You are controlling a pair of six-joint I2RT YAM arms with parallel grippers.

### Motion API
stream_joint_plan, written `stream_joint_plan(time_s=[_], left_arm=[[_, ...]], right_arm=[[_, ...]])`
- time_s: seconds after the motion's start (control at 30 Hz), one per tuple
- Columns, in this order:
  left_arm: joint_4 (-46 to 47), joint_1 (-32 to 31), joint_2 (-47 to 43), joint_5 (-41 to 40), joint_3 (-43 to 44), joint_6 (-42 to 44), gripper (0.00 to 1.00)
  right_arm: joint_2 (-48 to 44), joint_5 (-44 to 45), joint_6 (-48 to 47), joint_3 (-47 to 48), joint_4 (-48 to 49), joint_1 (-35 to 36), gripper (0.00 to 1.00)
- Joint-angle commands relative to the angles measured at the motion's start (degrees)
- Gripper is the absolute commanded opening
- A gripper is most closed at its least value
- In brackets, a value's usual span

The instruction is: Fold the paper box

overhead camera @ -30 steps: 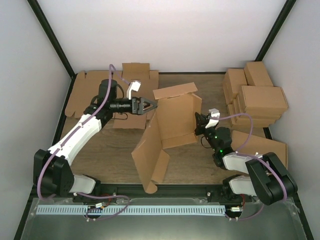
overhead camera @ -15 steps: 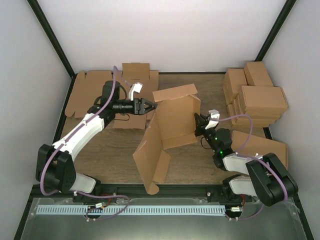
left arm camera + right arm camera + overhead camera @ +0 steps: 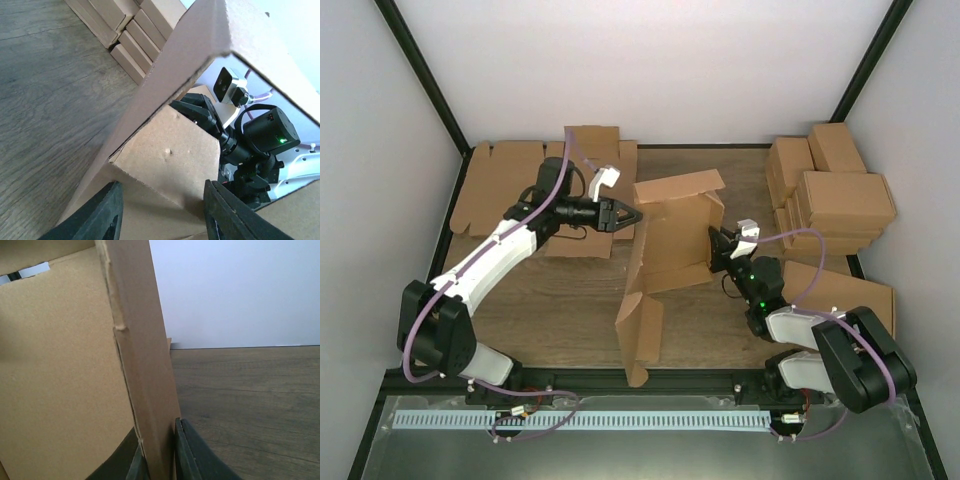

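Note:
The paper box (image 3: 670, 240) stands half folded in the middle of the table, its walls upright and a long flap (image 3: 640, 335) reaching toward the near edge. My left gripper (image 3: 635, 216) points right at the box's upper left wall. In the left wrist view its jaws (image 3: 161, 186) stand apart, with a cardboard panel (image 3: 170, 150) filling the space in front of them. My right gripper (image 3: 716, 244) sits at the box's right wall. In the right wrist view the right gripper (image 3: 159, 442) is shut on that wall's edge (image 3: 145, 365), one finger on each side.
A pile of closed brown cartons (image 3: 830, 190) fills the back right corner, also seen in the left wrist view (image 3: 127, 30). Flat notched cardboard sheets (image 3: 505, 190) lie at the back left behind my left arm. Another flat cardboard piece (image 3: 845, 290) lies beside my right arm.
My left gripper has moved right against the box while its jaws narrowed. The box's left wall and long flap have swung rightward and more upright. The right gripper stays on the box's right wall.

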Motion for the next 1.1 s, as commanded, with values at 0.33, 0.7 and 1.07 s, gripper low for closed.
stream_joint_plan(time_s=[0.33, 0.7, 1.07], left_arm=[[-4.3, -1.5, 1.4, -4.6, 3.5, 8.6, 0.16], [-6.0, -3.0, 1.0, -7.5, 3.7, 10.4, 0.15], [-7.0, -4.9, 1.3, -8.4, 3.4, 11.7, 0.17]], right_arm=[[-0.7, -1.1, -0.7, 1.5, 0.8, 0.6, 0.16], [-4.6, 0.4, -2.6, 2.0, -3.1, 0.6, 0.27], [-9.2, 2.4, -3.0, 1.7, -7.5, 0.6, 0.40]])
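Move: The left wall of the half-folded box stands by the left fingers, its far corner some 2 cm to their right and 2 cm below, level fore and aft. From there the box's top flap spreads, about 8 cm right and 5 cm farther out from the hand; flat cardboard blanks lie roughly 10 cm left, 5 cm ahead and far below. The right hand already has the box's right wall between its fingers; that far left corner is about 14 cm left, 6 cm ahead and 5 cm above it. The box's left wall near its far corner is taken by the left fingers, which close from half open to a narrow gap on the cardboard; that hand rolls about 10 degrees, its far side rising, and then eases about 1.5 cm right, towards the box. The right wall, pinched until then, is released late on as the right fingers open partway and that hand rises about 1.5 cm, the wall staying between them. ##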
